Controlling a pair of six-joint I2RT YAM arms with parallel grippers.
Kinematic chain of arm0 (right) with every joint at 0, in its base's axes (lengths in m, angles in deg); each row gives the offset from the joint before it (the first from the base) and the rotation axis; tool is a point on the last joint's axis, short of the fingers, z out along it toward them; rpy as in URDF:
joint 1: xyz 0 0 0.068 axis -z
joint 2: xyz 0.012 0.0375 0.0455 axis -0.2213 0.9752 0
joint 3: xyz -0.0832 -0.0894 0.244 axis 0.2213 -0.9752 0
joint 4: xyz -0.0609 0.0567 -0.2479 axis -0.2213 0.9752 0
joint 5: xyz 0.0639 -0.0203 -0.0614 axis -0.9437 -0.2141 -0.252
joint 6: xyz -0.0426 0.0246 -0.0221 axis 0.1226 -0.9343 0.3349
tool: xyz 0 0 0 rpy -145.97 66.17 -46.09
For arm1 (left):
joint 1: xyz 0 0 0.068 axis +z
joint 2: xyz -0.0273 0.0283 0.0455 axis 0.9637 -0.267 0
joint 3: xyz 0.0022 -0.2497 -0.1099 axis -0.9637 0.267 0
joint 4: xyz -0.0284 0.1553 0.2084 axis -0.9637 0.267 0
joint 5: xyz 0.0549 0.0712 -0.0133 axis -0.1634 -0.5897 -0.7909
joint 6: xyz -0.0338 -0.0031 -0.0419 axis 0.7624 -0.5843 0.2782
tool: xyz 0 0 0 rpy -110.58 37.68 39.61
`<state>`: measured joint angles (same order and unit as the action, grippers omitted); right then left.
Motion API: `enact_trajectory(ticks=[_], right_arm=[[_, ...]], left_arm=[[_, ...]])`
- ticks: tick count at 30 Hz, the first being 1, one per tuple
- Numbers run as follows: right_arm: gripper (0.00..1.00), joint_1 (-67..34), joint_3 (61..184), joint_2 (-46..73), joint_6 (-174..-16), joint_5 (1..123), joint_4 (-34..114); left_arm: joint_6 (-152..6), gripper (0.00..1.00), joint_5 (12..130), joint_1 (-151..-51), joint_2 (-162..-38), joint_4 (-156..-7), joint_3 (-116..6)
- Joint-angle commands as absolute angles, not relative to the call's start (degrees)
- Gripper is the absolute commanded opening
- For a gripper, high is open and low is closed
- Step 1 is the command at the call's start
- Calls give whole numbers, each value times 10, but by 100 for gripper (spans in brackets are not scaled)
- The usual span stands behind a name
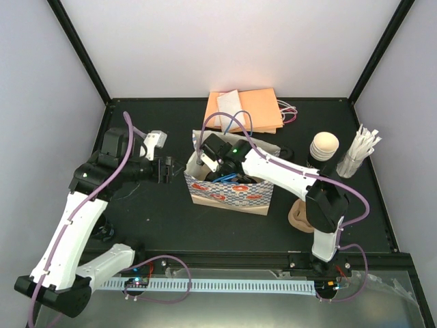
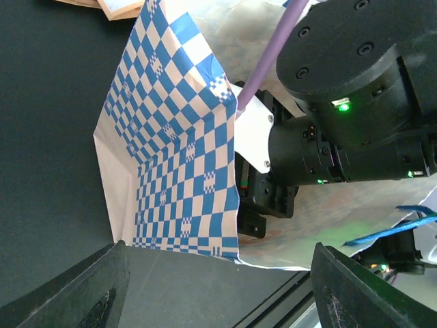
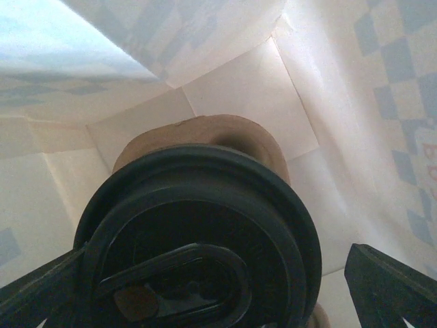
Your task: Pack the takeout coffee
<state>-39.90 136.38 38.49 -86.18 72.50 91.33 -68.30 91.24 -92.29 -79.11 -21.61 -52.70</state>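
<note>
The takeout coffee (image 3: 198, 232) fills the right wrist view: a round black lid over a brown pulp carrier, standing inside the blue-and-white checked paper bag (image 1: 229, 195). My right gripper (image 3: 212, 287) reaches down into the bag and is open. Its fingers straddle the lid, with a gap showing on the right side. In the top view the coffee is hidden under my right gripper (image 1: 217, 171). My left gripper (image 1: 169, 169) hovers just left of the bag, open and holding nothing. In the left wrist view the bag's checked side (image 2: 177, 157) lies ahead of that gripper (image 2: 217, 273).
A tall stack of cream cups (image 1: 323, 149) and white wrapped sticks (image 1: 360, 150) stand at the right. A brown pulp carrier (image 1: 298, 216) lies by the right arm's base. Orange folded bags (image 1: 246, 109) lie at the back. The right arm's wrist (image 2: 355, 102) crowds the bag's mouth.
</note>
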Motion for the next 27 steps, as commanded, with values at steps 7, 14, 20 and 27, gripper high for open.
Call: enact_trajectory(ticks=[7,14,20,27], right_arm=[[100,-395,1400,365,-867,749,983],[100,-396,1419,361,-868,743,991],[100,-396,1424,357,-867,745,989],[100,-396,1420,337,-870,749,980]], left_arm=[[-687,74,888,-965,-822,-213,-568],[-694,66,813,-1009,-878,-202,-618],[-716,59,775,-1028,-922,-180,-638],[-730,36,744,-1032,-955,-145,-660]])
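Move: The left rim of the paper bag lies about 4 cm ahead of the left hand, 4 cm to its right and 5 cm below. The near blue handle is about 14 cm to that hand's right, 3 cm back and 6 cm down. The lidded cup, inside the bag, is roughly 4 cm ahead of the left hand, 12 cm right and 19 cm below. From the open right hand the cup sits straight below, some 4 cm. Rightward first, then forward and at the end down, the left hand closes in on the bag's left rim, about 5 cm in all, rolling some 15 degrees so its left side rises; the fingers draw roughly halfway together with the near part of the left panel's rim between them. The right hand, still wide open, slips about a centimetre right and rises 2 to 3 cm off the lidded cup. ##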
